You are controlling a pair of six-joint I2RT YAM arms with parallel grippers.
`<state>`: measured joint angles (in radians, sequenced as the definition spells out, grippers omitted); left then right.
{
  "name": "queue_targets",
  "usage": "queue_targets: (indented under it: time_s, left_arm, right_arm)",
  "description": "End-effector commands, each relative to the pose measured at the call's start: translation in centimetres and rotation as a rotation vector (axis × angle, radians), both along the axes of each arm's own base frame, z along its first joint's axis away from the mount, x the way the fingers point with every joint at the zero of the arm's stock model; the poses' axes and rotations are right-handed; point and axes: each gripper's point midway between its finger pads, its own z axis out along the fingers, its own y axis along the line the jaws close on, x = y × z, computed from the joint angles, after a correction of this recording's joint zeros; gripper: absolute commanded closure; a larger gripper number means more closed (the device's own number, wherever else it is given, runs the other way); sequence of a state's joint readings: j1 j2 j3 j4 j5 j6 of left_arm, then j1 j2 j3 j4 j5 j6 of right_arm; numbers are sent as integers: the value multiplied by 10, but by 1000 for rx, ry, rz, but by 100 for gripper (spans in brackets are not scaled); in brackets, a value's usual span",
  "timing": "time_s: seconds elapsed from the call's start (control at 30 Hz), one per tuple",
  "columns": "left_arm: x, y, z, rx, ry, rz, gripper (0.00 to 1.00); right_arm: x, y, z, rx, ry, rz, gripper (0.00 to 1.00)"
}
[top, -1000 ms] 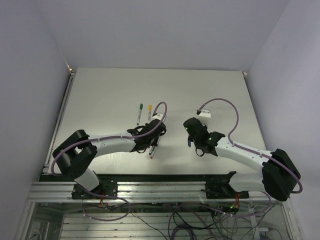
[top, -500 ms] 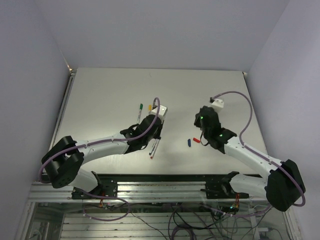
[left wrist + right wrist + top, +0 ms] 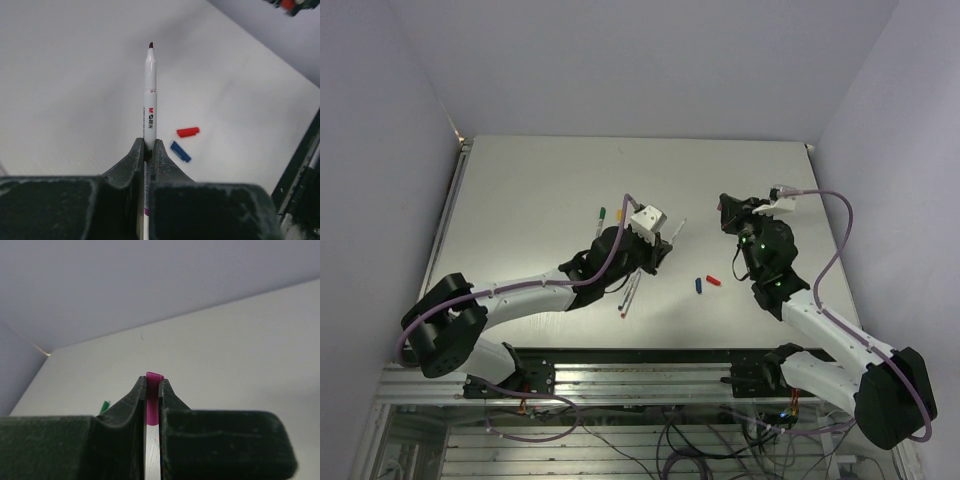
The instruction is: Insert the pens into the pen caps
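My left gripper is shut on a grey-white pen whose dark purple tip points away from the jaws. From above, this pen juts out of the left gripper toward the right arm. The right gripper is shut on a purple pen cap, which peeks out between the fingertips. In the top view the right gripper hangs above the table, apart from the pen tip. A blue cap and a red cap lie between the arms, and in the left wrist view the red cap and blue cap show right of the pen.
A green-tipped pen lies at the back left of the left arm, with a yellow tip beside it. More pens lie under the left forearm, one with a red tip. A green end shows left of the right fingers.
The left gripper swung right and rose, with the pen now pointing toward the right arm. The right gripper lifted back and right with the purple cap, uncovering the red cap.
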<state>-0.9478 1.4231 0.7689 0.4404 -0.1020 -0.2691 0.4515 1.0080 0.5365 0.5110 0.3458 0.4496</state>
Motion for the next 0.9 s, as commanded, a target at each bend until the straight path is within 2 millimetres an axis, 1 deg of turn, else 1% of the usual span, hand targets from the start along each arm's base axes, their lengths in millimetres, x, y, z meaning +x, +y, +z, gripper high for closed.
queue_targets:
  time_s: [0.0,0.13,0.23,0.37,0.5,0.73,0.87]
  left_arm:
    - [-15,-22,24,-86,-49,-142,93]
    - [-20,-25,20,-85,-37,-155,93]
    - [-24,-29,19,-73,-45,-155,93]
    - [-28,-33,24,-83,-56,-165,93]
    - [-30,-37,33,-124,-52,-173,93]
    - [-28,-37,45,-209,-38,-144,93]
    - [-25,-36,50,-239,-38,-123,93]
  right_arm:
    - [-10,11,40,22,-198,91,100]
    - [-14,26,42,25,-226,176,100]
    - [-17,34,45,39,-255,219,100]
    - [-18,42,45,48,-255,265,100]
    - [-24,51,45,61,-272,321,100]
    - [-38,55,43,92,-309,373,100]
    - [-44,54,47,133,-345,386,100]
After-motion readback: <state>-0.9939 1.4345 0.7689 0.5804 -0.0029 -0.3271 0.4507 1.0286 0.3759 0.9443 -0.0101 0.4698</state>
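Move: The left gripper holds the uncapped pen. From it, the magenta cap in the right gripper is about 9 cm ahead, 13 cm right and 7 cm higher; the red cap lies level with it, 13 cm right, the blue cap level, 10 cm right, both some 16 cm down. From the right gripper, the pen tip is about 9 cm left, 3 cm back and 3 cm lower. Bring the right gripper about 5 cm left towards the pen tip and draw it back some 3 cm, rising a few centimetres before easing down slightly, while turning it about 20 degrees counter-clockwise and tipping its fingers up. Shift the left gripper about 3 cm right and 3 cm back, then lift it. Keep both grips shut on cap and pen. ##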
